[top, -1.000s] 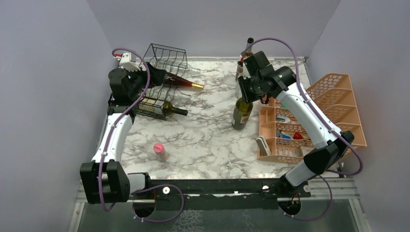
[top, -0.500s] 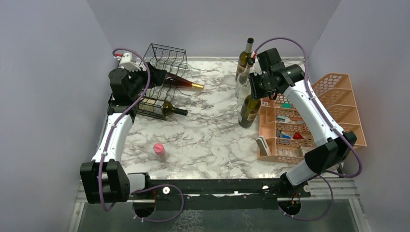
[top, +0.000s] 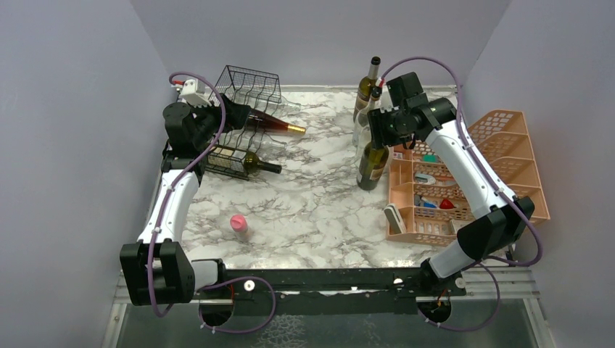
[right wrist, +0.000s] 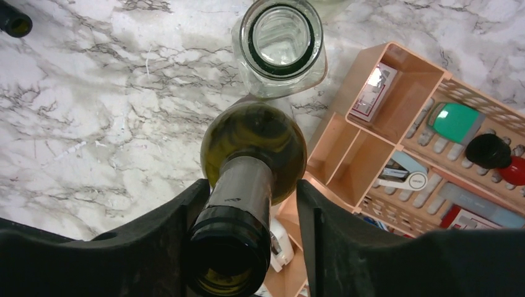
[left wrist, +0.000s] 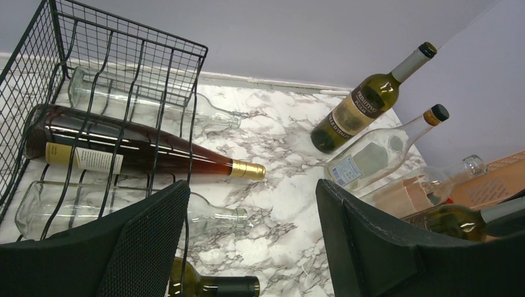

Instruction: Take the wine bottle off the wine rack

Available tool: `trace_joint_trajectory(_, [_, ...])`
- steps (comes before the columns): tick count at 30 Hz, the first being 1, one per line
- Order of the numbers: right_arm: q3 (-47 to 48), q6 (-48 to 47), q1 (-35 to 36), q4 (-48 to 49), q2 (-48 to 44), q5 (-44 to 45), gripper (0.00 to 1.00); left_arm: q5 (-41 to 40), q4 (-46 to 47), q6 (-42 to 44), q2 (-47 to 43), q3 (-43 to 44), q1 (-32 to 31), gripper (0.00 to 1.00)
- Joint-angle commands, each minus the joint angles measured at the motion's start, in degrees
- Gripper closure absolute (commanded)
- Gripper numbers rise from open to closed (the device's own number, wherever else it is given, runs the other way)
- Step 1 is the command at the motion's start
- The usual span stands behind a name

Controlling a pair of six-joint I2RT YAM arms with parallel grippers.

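Note:
The black wire wine rack stands at the back left and holds several lying bottles: a dark red one with a gold cap, a green one lower down, and clear ones. My left gripper is over the rack's left side, open and empty; in its wrist view the rack and red bottle lie beyond the gripper. A green wine bottle stands upright on the table. My right gripper straddles its neck, open, with a gap at the right finger.
Two more bottles stand at the back, a clear one just behind the green bottle. The peach tiered organizer with small items sits right against the standing bottle. A small pink object lies near the front left.
My right arm carried the green bottle rightward beside the organizer, then its jaws spread off the neck. The left arm has not moved.

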Motion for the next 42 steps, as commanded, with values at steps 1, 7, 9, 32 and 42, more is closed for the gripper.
trace_joint_trajectory(1, [-0.69, -0.82, -0.09, 2.04, -2.02, -1.44, 0.4, 1.83, 1.91, -0.54, 0.34, -0.45, -0.24, 0.2])
trace_joint_trajectory(7, [1.94, -1.15, -0.15, 0.32, -2.42, -0.21, 0.31, 1.78, 1.91, -0.49, 0.17, -0.46, -0.24, 0.2])
trace_joint_trajectory(9, [3.31, -1.27, -0.04, -0.07, -3.33, -0.51, 0.29, 1.69, 1.95, -0.53, 0.08, -0.49, -0.24, 0.2])
trace_joint_trajectory(32, [-0.45, -0.36, 16.57, 19.4, -11.74, -18.33, 0.14, 0.62, 0.95, 0.03, 0.17, -0.24, -0.25, 0.19])
trace_joint_trajectory(42, [-10.81, 1.79, 30.31, 29.27, 2.34, -12.35, 0.14, 0.28, 0.44, 0.29, 0.25, 0.1, -0.24, 0.19])
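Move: The right fingers still straddle the neck of the green bottle just stood on the table, its middle some 10 cm straight below them. The other green bottle, at the rack's near side, lies about 42 cm left, 5 cm farther out and 18 cm lower. The red-brown bottle is 34 cm left, 15 cm ahead and 16 cm lower; a clear bottle stands about 8 cm ahead, its middle 10 cm lower. From the left hand that rack bottle is roughly 6 cm left, 2 cm back and 24 cm below. The right fingers go on opening to nearly full width and release the standing bottle's neck, and the hand climbs about 15 cm clear, starting to draw back and tipping its fingers outward. It then sweeps left towards the near side of the rack, ending some 20 cm left and 10 cm back of its start, turned nearly 40 degrees counter-clockwise and sinking again by about 11 cm, fingers wide and empty. ##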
